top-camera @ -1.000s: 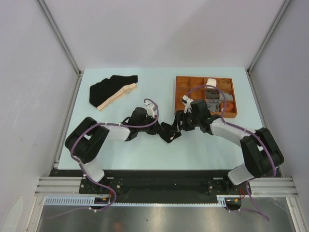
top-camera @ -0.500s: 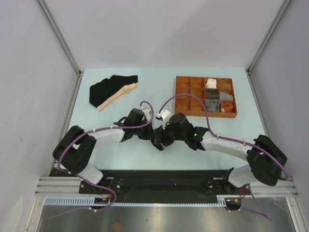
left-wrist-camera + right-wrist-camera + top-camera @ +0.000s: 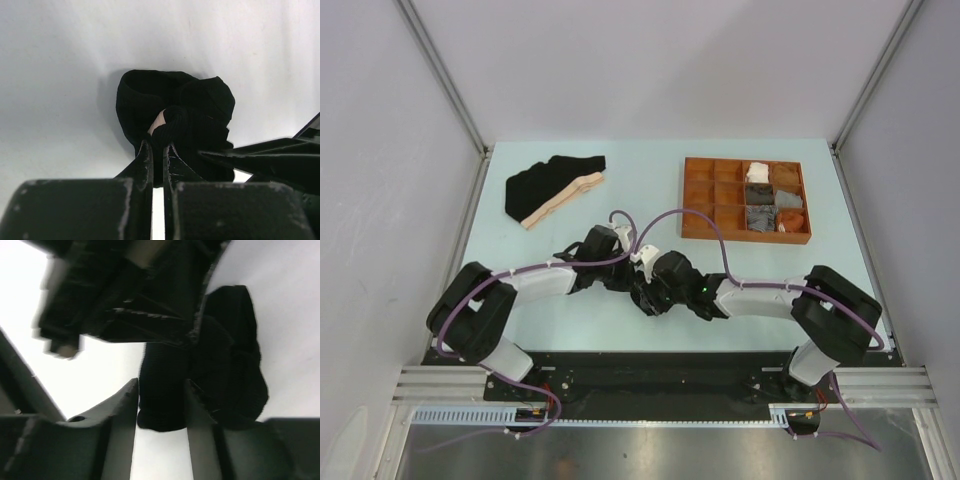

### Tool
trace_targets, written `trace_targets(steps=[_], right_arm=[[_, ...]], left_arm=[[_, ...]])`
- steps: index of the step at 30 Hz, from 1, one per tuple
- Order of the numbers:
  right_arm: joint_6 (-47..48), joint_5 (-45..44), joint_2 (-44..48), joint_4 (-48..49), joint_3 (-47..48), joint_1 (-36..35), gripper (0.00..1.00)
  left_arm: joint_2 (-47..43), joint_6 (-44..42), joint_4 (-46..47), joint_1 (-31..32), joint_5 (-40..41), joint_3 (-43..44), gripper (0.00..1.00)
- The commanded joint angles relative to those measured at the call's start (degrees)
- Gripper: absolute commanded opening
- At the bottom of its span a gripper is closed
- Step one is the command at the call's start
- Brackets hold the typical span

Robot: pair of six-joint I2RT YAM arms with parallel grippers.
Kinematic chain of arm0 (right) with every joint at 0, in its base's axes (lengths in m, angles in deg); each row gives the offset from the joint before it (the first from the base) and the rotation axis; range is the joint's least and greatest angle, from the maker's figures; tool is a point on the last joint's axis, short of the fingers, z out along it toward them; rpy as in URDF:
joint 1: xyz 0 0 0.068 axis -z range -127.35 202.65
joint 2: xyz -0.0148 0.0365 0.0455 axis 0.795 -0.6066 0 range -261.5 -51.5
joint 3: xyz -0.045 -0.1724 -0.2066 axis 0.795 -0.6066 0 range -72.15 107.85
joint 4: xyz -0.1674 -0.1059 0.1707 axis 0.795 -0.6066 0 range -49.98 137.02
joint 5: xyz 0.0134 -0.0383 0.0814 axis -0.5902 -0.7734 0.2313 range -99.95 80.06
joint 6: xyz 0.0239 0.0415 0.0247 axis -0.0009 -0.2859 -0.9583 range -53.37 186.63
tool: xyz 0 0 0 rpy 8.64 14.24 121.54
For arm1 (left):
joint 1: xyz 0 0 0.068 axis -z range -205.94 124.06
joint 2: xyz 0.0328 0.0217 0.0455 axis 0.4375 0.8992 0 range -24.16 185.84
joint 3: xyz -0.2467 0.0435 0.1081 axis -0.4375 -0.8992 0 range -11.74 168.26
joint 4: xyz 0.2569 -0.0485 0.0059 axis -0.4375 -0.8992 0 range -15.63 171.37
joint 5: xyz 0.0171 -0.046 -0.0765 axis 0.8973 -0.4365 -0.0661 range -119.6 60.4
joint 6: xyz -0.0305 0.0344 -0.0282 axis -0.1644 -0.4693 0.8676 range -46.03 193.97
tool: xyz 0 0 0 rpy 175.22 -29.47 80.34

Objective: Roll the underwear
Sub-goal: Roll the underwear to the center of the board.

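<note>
A bunched black brief (image 3: pixel 642 297) lies on the pale table near the front, between my two grippers. My left gripper (image 3: pixel 158 146) is shut on a fold of it, and a bit of beige waistband (image 3: pixel 156 123) shows just past the tips. From the other side my right gripper (image 3: pixel 162 390) has a thick black fold filling the gap between its fingers (image 3: pixel 124 401). In the top view the left gripper (image 3: pixel 626 280) and the right gripper (image 3: pixel 652 292) meet over the bundle. A second black brief (image 3: pixel 552 182) with a beige waistband lies flat at the back left.
A brown compartmented tray (image 3: pixel 700 195) stands at the back right, with rolled cloth pieces in its right-hand cells. Purple cables loop over both arms. Grey walls close off the table on three sides.
My right arm has moved a little left and to the front with the black bundle, and its jaws have narrowed onto a fold. The left arm has drawn the bundle slightly left.
</note>
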Motion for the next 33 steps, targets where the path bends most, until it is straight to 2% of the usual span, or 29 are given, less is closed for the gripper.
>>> trace_targets(steps=[1, 2, 4, 5, 7, 8, 14, 23, 29, 33], right_arm=[[-4.03, -5.79, -2.40, 1.80, -0.17, 0.21, 0.29], [-4.92, -6.32, -3.01, 0.75, -0.26, 0.30, 0.18], [-7.11, -6.93, -3.54, -0.48, -0.26, 0.56, 0.04], [-7.82, -6.94, -3.72, -0.75, -0.26, 0.57, 0.00], [-8.96, -7.03, -3.63, -1.10, -0.34, 0.74, 0.00], [-10.36, -6.94, -3.46, -1.02, -0.43, 0.92, 0.00], [-16.52, -3.52, -1.00, -1.54, -1.83, 5.30, 0.00], [-22.68, 5.97, 1.38, 1.97, -7.28, 12.95, 0.00], [-23.38, 7.48, -0.47, 3.64, -8.78, 13.48, 0.00], [-24.17, 7.82, -0.56, 5.05, -9.66, 13.66, 0.00]], left_arm=[[-2.29, 0.46, -2.86, -0.09, -0.35, 0.42, 0.00], [-2.64, 0.63, -2.86, 0.00, -0.26, 0.60, 0.00], [-3.52, 1.34, -3.56, -0.09, 0.35, 1.04, 0.09], [-3.78, 1.51, -3.82, 0.00, 1.22, 1.13, 0.26], [-4.49, 1.95, -4.09, -0.18, 1.50, 1.30, 0.41], [-5.19, 2.13, -4.44, -0.18, 1.84, 1.48, 0.55], [-9.75, 3.09, -4.27, -0.53, 4.04, 0.69, 0.76], [-10.82, 7.22, 7.06, -0.79, 2.55, -5.02, 0.78], [-6.08, 10.82, 16.99, -0.70, -1.22, -6.52, 0.77], [-3.09, 13.38, 22.97, -0.62, -0.79, -7.84, 0.75]])
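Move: My left fingers already pinch the black underwear's near-left edge; its middle lies about 3 cm to their right and 1 cm back, just below. From my half-open right fingers that middle is some 3 cm ahead, 1 cm left and 2 cm down. The divided box stands about 26 cm ahead and 25 cm right of my right hand. The other black underwear lies roughly 25 cm ahead and 21 cm left of my left hand. I sink my right hand about a centimetre and shut its fingers on the near edge of the bundle, while my left fingers spread wide and let go, that hand lifting some 4 cm. Then my right hand, keeping its pinch, draws the bundle about 5 cm right and forward, wrist turning clockwise and tipping over; my left hand, still open, sinks back 2 cm beside it. ##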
